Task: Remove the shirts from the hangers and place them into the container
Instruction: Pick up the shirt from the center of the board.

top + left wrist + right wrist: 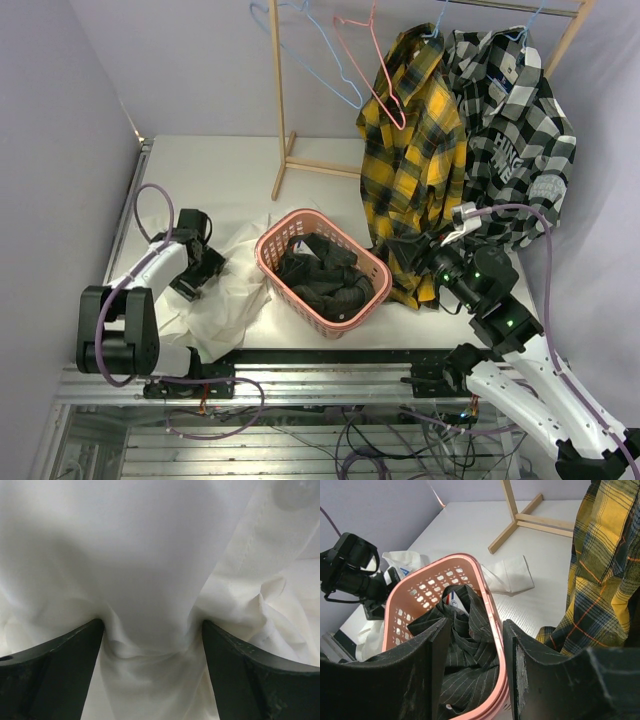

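The salmon-pink container (268, 262) (487, 595) stands mid-table with the dark pinstriped shirt (325, 275) (470, 650) crumpled inside. A white shirt (225, 300) (150, 555) lies rumpled on the table to its left. My left gripper (203, 272) (152, 622) presses down into it, open wide, with a fold of white cloth bulging between the fingers. My right gripper (408, 250) (476, 622) hovers open by the container's right rim, holding nothing, beside the hem of the yellow plaid shirt (410, 150) (605, 565). That shirt and the checked shirt (510, 130) hang on light blue hangers (437, 20).
A wooden rack (282, 100) stands at the back, and its foot (520, 517) rests on the table. One bare light blue hanger (300, 40) and a pink one (365, 60) hang from it. Part of the white shirt (512, 575) lies behind the container.
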### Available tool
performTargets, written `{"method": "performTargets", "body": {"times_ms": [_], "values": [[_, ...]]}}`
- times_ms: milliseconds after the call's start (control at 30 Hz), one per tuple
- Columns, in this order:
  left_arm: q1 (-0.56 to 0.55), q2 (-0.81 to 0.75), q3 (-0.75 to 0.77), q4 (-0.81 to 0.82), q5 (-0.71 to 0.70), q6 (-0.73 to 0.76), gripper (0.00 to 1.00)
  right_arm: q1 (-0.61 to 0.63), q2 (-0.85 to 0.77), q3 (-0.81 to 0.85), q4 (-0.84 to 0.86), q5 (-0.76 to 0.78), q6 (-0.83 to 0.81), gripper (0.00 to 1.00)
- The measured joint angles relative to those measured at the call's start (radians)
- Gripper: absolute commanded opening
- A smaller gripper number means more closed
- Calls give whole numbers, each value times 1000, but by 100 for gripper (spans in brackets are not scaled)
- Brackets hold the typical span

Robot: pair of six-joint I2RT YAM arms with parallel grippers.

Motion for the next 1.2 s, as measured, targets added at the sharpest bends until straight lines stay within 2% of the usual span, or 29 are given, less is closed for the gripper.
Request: {"method": "performTargets", "body": {"times_ms": [67, 200, 300, 433, 533, 633, 833, 933, 1200], "values": [[0, 29, 0, 23, 12, 10, 81, 0, 0, 0, -4, 1, -1, 46], [2, 80, 0, 58, 47, 42, 37, 0, -11, 0, -20, 10, -3, 46], [10, 83, -5, 108, 98, 70, 28, 0, -23, 0, -29, 23, -5, 46], [16, 86, -13, 185, 164, 94, 22, 0, -31, 0, -33, 34, -6, 46], [23, 80, -13, 213, 192, 120, 9, 0, -31, 1, -39, 40, -6, 46], [48, 34, -15, 236, 230, 156, 7, 0, -31, 1, -40, 45, -6, 46], [105, -237, -6, 312, 274, 214, 7, 0, -40, 1, -45, 53, -6, 46], [106, -296, 92, 308, 287, 255, 7, 0, -43, 1, -45, 53, -6, 46], [106, -299, 426, 241, 333, 374, 7, 0, -41, 1, -43, 52, -1, 46]]}}
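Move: The left hand is open just over the white shirt lying crumpled on the table; the shirt's middle is about 4 cm to its right and level with it front to back, 2 cm below the fingertips. The basket stands roughly 29 cm to the right of the hand and 2 cm farther out, its middle 4 cm higher. From the right hand, the white shirt lies about 42 cm to the left, level front to back and 27 cm down. The left hand's fingers pinch a fold of the white shirt, closing while the hand sinks a last 1.5 cm and edges forward and a little right. Keeping hold, it then lifts the cloth fast, rising some 30 cm from its low point and going forward about 10 cm in all, while the wrist tips up about 50 degrees so the fingers swing from pointing down to pointing mostly forward. ##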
